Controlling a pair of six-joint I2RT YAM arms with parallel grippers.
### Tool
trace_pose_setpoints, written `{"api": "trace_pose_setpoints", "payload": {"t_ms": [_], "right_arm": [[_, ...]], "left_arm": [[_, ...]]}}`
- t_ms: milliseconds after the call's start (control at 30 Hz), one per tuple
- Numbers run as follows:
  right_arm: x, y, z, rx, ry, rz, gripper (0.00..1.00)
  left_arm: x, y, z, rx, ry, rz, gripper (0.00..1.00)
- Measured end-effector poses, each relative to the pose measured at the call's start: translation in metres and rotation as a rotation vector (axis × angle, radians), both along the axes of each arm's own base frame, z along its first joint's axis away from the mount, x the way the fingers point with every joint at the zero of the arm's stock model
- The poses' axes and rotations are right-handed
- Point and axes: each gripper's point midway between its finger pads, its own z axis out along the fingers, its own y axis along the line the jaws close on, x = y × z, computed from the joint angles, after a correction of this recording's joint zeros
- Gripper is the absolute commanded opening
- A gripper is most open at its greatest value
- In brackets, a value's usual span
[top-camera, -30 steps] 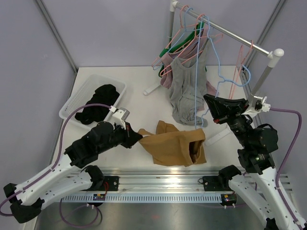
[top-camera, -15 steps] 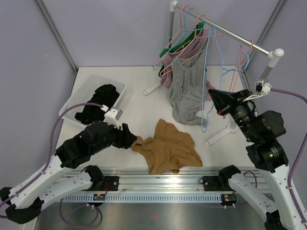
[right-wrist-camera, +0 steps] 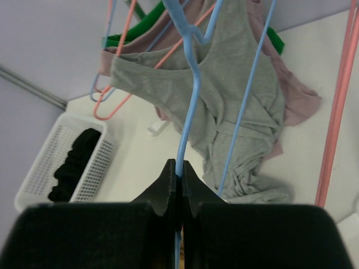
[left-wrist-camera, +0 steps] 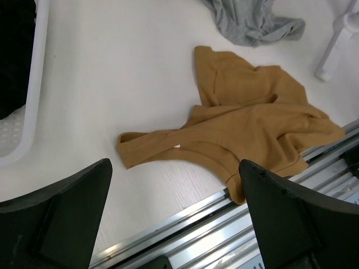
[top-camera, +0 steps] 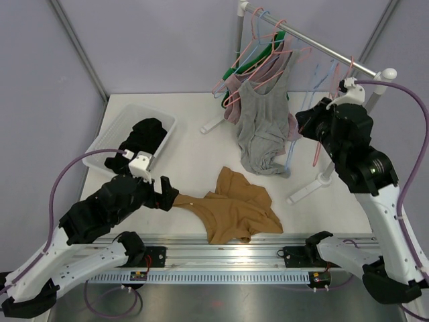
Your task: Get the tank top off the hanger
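The tan tank top (top-camera: 234,208) lies flat on the table, off any hanger; it also shows in the left wrist view (left-wrist-camera: 252,117). My left gripper (top-camera: 169,194) is open and empty just left of its strap end (left-wrist-camera: 174,168). My right gripper (top-camera: 303,127) is shut on a thin blue hanger (top-camera: 289,157) and holds it up by the rack's rail (top-camera: 322,48). In the right wrist view the gripper (right-wrist-camera: 180,171) pinches the blue hanger's wire (right-wrist-camera: 190,73). The hanger is bare.
A grey tank top (top-camera: 258,127) and a pink one hang on the rack among pink, green and blue hangers. A white basket (top-camera: 107,137) with black clothes stands at the left. The rack's white foot (top-camera: 308,189) lies right of the tan top. A metal rail (top-camera: 228,245) runs along the near edge.
My left gripper has let go of the tan top and drawn back left; the top now lies spread flat. My right arm has lifted the blue hanger up to the rail.
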Motion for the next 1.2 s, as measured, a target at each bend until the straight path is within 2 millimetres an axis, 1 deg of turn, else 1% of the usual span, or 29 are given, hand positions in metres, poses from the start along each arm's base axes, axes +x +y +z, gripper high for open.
{"api": "trace_pose_setpoints", "payload": {"t_ms": [100,233,300,333,367,467,567,667,800,867,1133,1167,1200], "right_arm": [[0.023,0.0,-0.002,-0.049,0.045,-0.045,0.0],[0.049,-0.002,0.004,-0.099,0.072,-0.1,0.0],[0.061,-0.003,0.011,-0.11,0.066,-0.118,0.0],[0.064,-0.005,0.017,-0.112,0.057,-0.129,0.0],[0.073,-0.008,0.016,-0.123,0.07,-0.146,0.0],[0.088,-0.019,0.021,-0.137,0.078,-0.192,0.0],[0.098,-0.032,0.017,-0.15,0.095,-0.232,0.0],[0.099,-0.043,0.004,-0.163,0.13,-0.257,0.0],[0.087,-0.057,-0.026,-0.186,0.193,-0.279,0.0],[0.081,-0.062,-0.034,-0.187,0.2,-0.287,0.0],[0.053,-0.074,-0.023,-0.167,0.151,-0.308,0.0],[0.05,-0.075,-0.023,-0.166,0.148,-0.308,0.01],[0.047,-0.075,-0.022,-0.164,0.144,-0.308,0.07]], "left_arm": [[0.0,0.001,-0.01,0.028,0.014,-0.004,0.99],[0.0,0.001,-0.008,0.019,0.005,-0.004,0.99],[-0.001,0.003,-0.007,0.009,-0.004,-0.003,0.99],[-0.002,0.003,-0.006,0.002,-0.01,-0.003,0.99],[-0.003,0.004,-0.005,-0.004,-0.015,-0.003,0.99],[-0.005,0.007,-0.001,-0.028,-0.034,-0.002,0.99],[-0.007,0.009,0.003,-0.053,-0.055,-0.001,0.99],[-0.008,0.011,0.005,-0.062,-0.062,-0.002,0.99],[-0.007,0.01,0.004,-0.06,-0.061,-0.002,0.99],[-0.007,0.01,0.004,-0.06,-0.061,-0.002,0.99],[-0.007,0.01,0.004,-0.06,-0.061,-0.002,0.99],[-0.007,0.01,0.004,-0.06,-0.061,-0.002,0.99],[-0.007,0.01,0.003,-0.059,-0.06,-0.002,0.99]]}}
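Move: The right hand holds the blue hanger; the free stretch near the rail's right end lies about 10 cm ahead, 13 cm to its right and 10 cm up. The empty pink hanger's middle is some 9 cm ahead and 9 cm right, about level; the grey tank top lies roughly 10 cm ahead, 9 cm left and 20 cm lower. From the left hand that rail stretch is around 25 cm ahead, 58 cm right and 25 cm up. Right hand, still pinching the blue hanger, goes about 10 cm forward, then back, right and down by the rail. ##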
